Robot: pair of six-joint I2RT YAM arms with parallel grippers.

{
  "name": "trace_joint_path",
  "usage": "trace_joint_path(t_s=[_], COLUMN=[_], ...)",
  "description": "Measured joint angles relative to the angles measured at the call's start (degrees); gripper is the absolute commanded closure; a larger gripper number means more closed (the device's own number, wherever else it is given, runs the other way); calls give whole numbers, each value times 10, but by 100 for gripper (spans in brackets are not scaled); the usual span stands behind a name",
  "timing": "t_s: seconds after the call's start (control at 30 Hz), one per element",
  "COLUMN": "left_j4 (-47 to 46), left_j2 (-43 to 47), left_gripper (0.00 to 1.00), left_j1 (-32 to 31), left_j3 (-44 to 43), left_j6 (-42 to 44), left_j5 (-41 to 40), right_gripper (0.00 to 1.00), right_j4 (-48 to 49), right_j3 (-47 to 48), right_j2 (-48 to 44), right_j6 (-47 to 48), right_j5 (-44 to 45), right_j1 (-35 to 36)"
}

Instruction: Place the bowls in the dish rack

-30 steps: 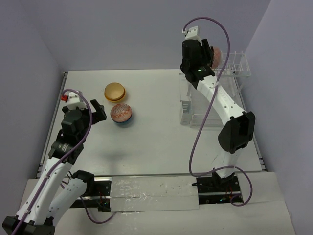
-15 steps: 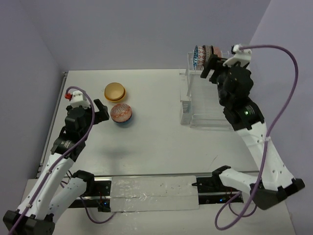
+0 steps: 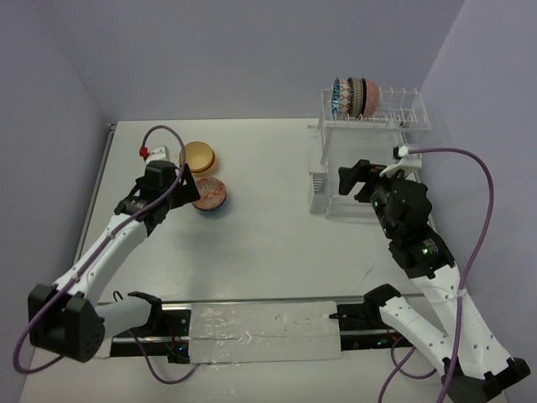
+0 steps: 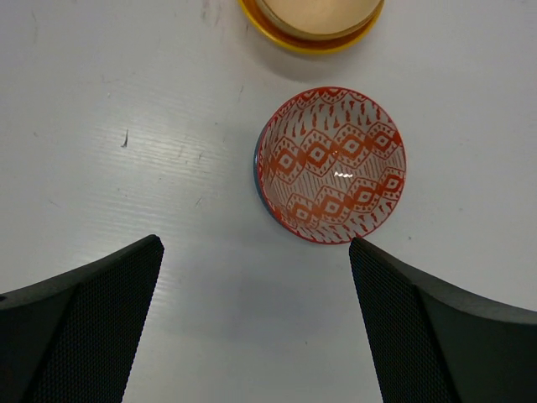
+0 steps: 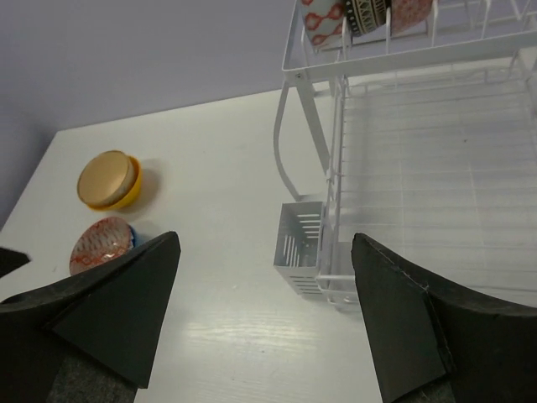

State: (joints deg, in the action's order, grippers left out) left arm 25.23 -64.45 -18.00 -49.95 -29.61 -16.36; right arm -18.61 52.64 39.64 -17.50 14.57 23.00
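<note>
Three patterned bowls (image 3: 354, 97) stand on edge in the raised prong row of the clear dish rack (image 3: 394, 168); they also show in the right wrist view (image 5: 361, 15). A red-patterned bowl (image 3: 208, 195) and an orange-yellow bowl (image 3: 198, 157) sit on the table at the left. In the left wrist view the red-patterned bowl (image 4: 331, 164) lies just ahead of my open, empty left gripper (image 4: 256, 260), with the orange-yellow bowl (image 4: 312, 21) beyond it. My right gripper (image 5: 264, 252) is open and empty, hovering in front of the rack's small side basket (image 5: 300, 245).
The rack's lower tray (image 5: 436, 193) holds nothing I can see. Purple walls stand behind and to both sides of the white table (image 3: 268, 227). The right arm's cable (image 3: 470, 180) loops near the rack.
My right arm has pulled back from the rack's top row and now hovers in front of the rack. My left gripper has moved down toward the red-patterned bowl.
</note>
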Motion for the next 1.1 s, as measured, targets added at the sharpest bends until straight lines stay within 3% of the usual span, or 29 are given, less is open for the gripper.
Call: trace_joint_path(t_s=[0.17, 0.4, 0.63, 1.1], left_j4=[28, 61, 78, 87], left_j2=[-138, -281, -325, -368], left_gripper=[2, 22, 39, 63], left_j1=[0, 0, 0, 0], left_j3=[-74, -167, -180, -211], left_j6=[-3, -2, -2, -2], left_j5=[0, 0, 0, -1], right_gripper=[9, 9, 9, 9], right_j4=[2, 6, 6, 10], right_j3=[-37, -59, -71, -72], right_j2=[-32, -47, -56, -63], right_j6=[-17, -24, -24, -24], right_j5=[-33, -53, -52, -46], right_j1=[0, 0, 0, 0])
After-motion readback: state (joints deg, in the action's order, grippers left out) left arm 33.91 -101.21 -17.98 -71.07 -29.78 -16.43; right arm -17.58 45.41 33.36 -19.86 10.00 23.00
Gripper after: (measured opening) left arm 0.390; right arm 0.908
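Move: The red patterned bowl lies about 7 cm ahead of the left hand, 7 cm to its right and roughly 12 cm below, nested in a blue bowl whose middle is a couple of centimetres lower. The yellow bowl stack stands some 12 cm farther out than the red bowl and 4 cm to its left. From the right hand, the red bowl is about 12 cm ahead, 36 cm to the left and 29 cm below. Down and forward goes the left hand, sinking about 10 cm while reaching 6 cm out and slightly right, to the left edge of the red bowl; the forward reach is mostly done early, then it sinks nearly straight. The wrist tips some 20 degrees further down and the wide-open fingers close to under half, one over the bowl's inside, the other just outside its rim. The empty right hand settles about 3 cm lower and slightly back, fingers still open. ##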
